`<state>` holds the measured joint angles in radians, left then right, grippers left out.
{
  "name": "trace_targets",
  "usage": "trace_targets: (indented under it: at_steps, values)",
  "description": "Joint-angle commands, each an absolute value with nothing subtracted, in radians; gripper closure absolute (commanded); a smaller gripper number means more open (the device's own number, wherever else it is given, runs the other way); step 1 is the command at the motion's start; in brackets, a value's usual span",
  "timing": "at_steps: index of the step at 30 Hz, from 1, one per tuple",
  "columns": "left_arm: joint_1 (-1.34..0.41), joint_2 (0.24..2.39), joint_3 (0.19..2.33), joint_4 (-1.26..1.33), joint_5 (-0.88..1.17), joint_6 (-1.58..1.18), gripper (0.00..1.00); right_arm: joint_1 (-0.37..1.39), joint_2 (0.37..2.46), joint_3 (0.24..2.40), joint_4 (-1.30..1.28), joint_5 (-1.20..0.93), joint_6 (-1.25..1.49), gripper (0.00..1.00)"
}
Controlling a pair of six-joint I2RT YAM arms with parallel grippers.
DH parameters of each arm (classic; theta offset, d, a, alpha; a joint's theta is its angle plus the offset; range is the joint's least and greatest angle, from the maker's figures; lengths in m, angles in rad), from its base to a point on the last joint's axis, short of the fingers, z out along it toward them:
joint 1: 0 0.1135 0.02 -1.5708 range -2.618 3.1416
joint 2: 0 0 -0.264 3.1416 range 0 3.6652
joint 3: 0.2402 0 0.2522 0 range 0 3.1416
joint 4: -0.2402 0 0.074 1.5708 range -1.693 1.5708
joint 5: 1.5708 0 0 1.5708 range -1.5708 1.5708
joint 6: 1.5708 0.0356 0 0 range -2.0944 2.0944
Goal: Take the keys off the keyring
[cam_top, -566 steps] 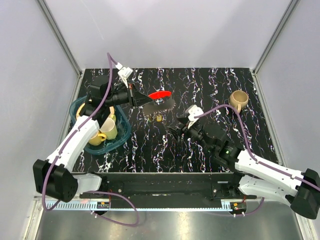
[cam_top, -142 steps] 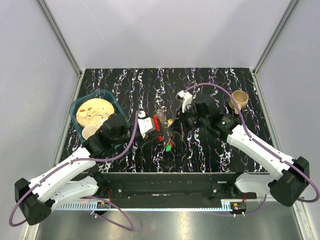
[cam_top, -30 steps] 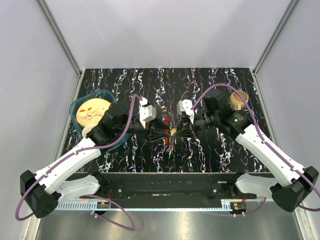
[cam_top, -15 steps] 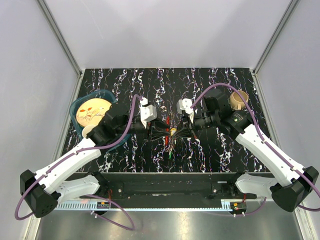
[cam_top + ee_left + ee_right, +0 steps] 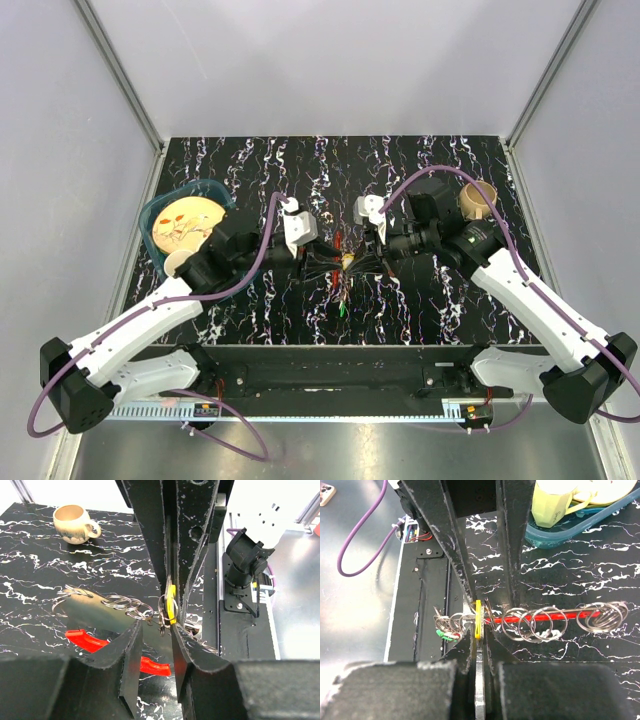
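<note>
My right gripper (image 5: 479,636) is shut on a flat silver key with a yellow head (image 5: 478,616), held above the black marbled table. A chain of grey rings, the keyring (image 5: 542,624), trails from it, with the red piece (image 5: 516,618) behind the rings. A green key (image 5: 444,634) hangs among small loops on the other side. My left gripper (image 5: 156,630) faces the right one, jaws open. Its fingertips (image 5: 134,630) reach the rings (image 5: 120,604) beside the yellow head (image 5: 171,609). From above, both grippers meet at the key bunch (image 5: 345,266).
A teal bin (image 5: 152,208) holding a plate (image 5: 185,220) and a yellow mug (image 5: 552,502) sits at the table's left. A tan mug (image 5: 478,197) stands at the far right. The arms' base rail (image 5: 330,365) runs along the near edge.
My left gripper has edged right toward the right gripper and its jaws have opened slightly. The right gripper has closed on the key and has moved a little across and up.
</note>
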<state>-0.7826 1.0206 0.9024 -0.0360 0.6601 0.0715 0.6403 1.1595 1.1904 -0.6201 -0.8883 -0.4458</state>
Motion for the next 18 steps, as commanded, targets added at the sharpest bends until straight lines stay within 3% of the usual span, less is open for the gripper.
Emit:
trace_targets:
  at_steps: [1,5,7,8,9,18]
  values:
    - [-0.81,1.02,0.916,0.035,0.637,0.092,0.68,0.649,1.164,1.213,-0.554,-0.905,-0.42,1.0]
    - [-0.821,1.015,0.91,0.035,0.604,0.106,0.74,0.649,1.17,1.213,-0.552,-0.907,-0.413,1.0]
    - [-0.824,1.02,0.917,0.026,0.588,0.11,0.86,0.649,1.173,1.215,-0.552,-0.91,-0.41,1.0]
    - [-0.824,1.02,0.923,0.017,0.586,0.112,0.97,0.649,1.173,1.215,-0.551,-0.908,-0.405,1.0]
    - [-0.825,1.022,0.926,0.009,0.583,0.117,1.0,0.65,1.173,1.215,-0.552,-0.905,-0.403,1.0]
    - [-0.825,0.973,0.904,-0.077,0.505,0.158,1.0,0.647,1.095,1.207,-0.601,-0.706,-0.379,1.0]
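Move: The yellow key, still pinched at the right hand's fingertips, and the small ring on it lie about 2 cm to the right of the left hand's parted fingertips and some 1 cm higher. From the left hand, the red key hangs roughly 5 cm ahead and 4 cm lower, and the green key some 5 cm back, 1 cm right and 5 cm lower. From the right hand, the small ring is only about 1 cm to its left, level in height. The left hand eases about half a centimetre back and to the right towards the small ring beside the yellow key while its fingers shut from about a third open to fully closed, pinching that thin ring right at the right fingertips. The right hand keeps its grip on the yellow key and carries it forward about 1.5 cm and down 1 cm, turning some 5 degrees clockwise, while the left, once shut, follows about 1 cm forward and slightly down. ##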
